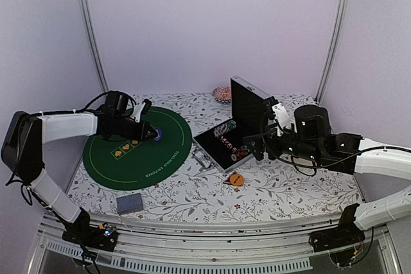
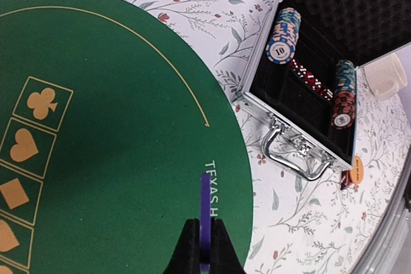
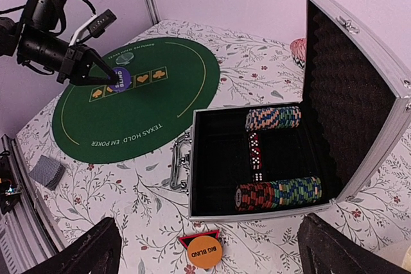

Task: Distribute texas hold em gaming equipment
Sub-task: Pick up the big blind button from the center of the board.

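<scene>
My left gripper is shut on a purple round button, held edge-on just above the green felt mat near its "TEXAS" lettering. From the right wrist view the same purple button reads "BLIND". My right gripper stands open and empty over the tablecloth, above the orange "BIG BLIND" button. Two rows of striped poker chips and red dice lie in the open silver case. A deck of grey-blue cards sits near the front left edge.
The case lid stands upright behind the right gripper. A pink-striped round thing is at the back. A cream mug stands beside the case. A red-edged black triangle lies under the orange button.
</scene>
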Action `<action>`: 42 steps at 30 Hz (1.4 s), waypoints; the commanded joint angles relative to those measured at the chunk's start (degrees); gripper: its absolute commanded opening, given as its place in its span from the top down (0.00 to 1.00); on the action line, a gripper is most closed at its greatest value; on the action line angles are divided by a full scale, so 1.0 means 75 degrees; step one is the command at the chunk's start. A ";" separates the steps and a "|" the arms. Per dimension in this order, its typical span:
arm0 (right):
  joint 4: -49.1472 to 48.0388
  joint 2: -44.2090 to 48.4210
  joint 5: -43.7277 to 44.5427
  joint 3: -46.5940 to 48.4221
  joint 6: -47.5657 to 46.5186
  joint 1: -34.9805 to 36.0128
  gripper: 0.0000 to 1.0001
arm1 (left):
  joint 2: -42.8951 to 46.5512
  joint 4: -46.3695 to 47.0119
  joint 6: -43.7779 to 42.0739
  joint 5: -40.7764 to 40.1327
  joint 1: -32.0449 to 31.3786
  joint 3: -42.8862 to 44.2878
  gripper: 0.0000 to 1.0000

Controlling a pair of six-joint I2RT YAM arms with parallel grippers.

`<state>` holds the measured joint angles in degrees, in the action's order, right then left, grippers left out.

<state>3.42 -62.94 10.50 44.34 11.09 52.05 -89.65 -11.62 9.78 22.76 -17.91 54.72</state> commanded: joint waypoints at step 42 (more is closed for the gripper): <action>0.4072 -0.6358 -0.0618 0.3847 0.1321 0.0396 0.28 | 0.0210 -0.0271 0.0348 -0.0409 0.0436 0.0274 1.00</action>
<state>31.88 -109.62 4.40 72.20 20.99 54.50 -89.60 -12.99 12.27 19.03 -15.09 55.24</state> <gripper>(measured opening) 0.725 0.024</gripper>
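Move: The orange big blind button lies on the table about 23 cm below the open right hand, 5 cm to its left and 2 cm back. The red triangle sits against it, some 2 cm farther left and 1 cm farther out; the chip case's tray is centred about 10 cm ahead and 7 cm left of the hand, its handle 5 cm ahead and 14 cm left. From the left hand, the big blind button lies roughly 26 cm right, 13 cm back and 12 cm lower. The right hand plunges about 20 cm towards the big blind button, swinging out some 3 cm forward and back again past the case's near edge while it works 6 cm left, the wrist tipping from a shallow slant to nearly straight down and the fingers narrowing by about a quarter to straddle the button without gripping it. The left hand keeps its pinch on the purple blind button above the green board, shifts it about 3 cm left and a little forward early on, then holds it there. ##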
